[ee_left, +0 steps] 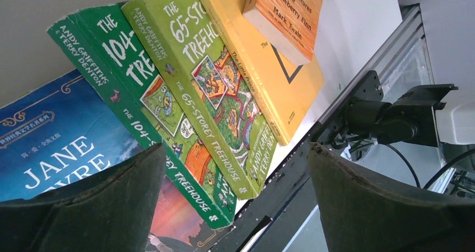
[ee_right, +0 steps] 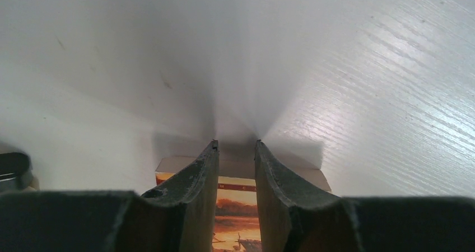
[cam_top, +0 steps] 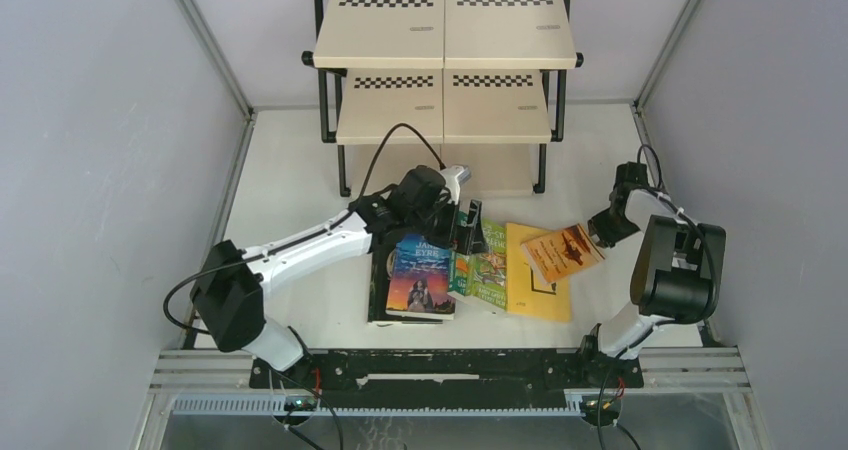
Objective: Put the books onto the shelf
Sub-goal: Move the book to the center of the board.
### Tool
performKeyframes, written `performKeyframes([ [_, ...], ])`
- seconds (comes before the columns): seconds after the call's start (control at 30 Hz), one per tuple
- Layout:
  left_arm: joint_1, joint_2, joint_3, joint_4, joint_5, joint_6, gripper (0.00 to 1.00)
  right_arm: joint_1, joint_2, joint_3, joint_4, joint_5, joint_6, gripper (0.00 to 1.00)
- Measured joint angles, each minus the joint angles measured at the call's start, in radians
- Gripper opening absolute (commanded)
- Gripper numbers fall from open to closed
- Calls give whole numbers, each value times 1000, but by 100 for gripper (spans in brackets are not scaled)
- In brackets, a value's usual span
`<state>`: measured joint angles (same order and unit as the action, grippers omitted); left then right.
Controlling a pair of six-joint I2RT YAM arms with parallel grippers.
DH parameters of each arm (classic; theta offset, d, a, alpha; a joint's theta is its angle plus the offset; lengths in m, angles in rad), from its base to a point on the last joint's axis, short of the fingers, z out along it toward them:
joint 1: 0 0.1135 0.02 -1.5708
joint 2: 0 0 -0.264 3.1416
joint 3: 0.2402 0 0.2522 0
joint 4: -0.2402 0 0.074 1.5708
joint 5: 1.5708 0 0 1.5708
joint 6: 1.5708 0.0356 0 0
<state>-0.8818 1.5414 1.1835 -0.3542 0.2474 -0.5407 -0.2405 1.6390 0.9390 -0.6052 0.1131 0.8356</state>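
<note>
The books lie in an overlapping row in front of the shelf (cam_top: 445, 30). They are blue Jane Eyre (cam_top: 420, 275) on a black book (cam_top: 377, 292), two green Treehouse books (ee_left: 207, 78), a yellow one (cam_top: 540, 292) and a small orange one (cam_top: 563, 252). My left gripper (cam_top: 470, 230) hangs open over the green books, its wide-apart fingers (ee_left: 101, 207) holding nothing. My right gripper (ee_right: 236, 145) is at the orange book's (ee_right: 236, 207) far right corner. Its fingers lie over the cover a narrow gap apart. The cover shows through the gap, and I see nothing clamped.
The shelf's boards (cam_top: 445, 110) carry no books in the top view. A black rail (cam_top: 440, 368) runs along the table's near edge, close in front of the books. Grey walls (cam_top: 100, 120) close in both sides. The left arm's cable (cam_top: 385, 150) loops in front of the shelf's bottom tier.
</note>
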Motion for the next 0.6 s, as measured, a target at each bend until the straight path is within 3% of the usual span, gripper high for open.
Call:
performKeyframes([
  [0.6, -10, -87, -92, 5, 0, 0, 100, 78, -192, -144, -61, 36, 74, 37],
])
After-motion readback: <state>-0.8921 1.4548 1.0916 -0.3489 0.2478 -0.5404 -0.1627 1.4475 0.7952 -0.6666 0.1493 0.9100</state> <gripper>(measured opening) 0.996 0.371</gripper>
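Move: The orange Huckleberry Finn book lies partly on the yellow book, its middle about 9 cm left of the right hand and 3 cm back, roughly level; its near short edge is already at the fingertips. The yellow book's middle is some 15 cm left and 7 cm back, and the 65-Storey Treehouse book about 27 cm left and 6 cm back, both about level. From the left hand, the orange book lies about 23 cm right, 3 cm ahead and 14 cm below. With the fingers pointing down, slightly apart and unchanged in opening, the right hand stays against the short edge of the orange book and pushes it along, about 4 cm back towards the base while bearing increasingly left to some 2.5 cm, over the yellow book, rising about 1 cm late on. The wide-open left hand, touching nothing, draws back and left by about 2.5 cm, away from the orange book. ##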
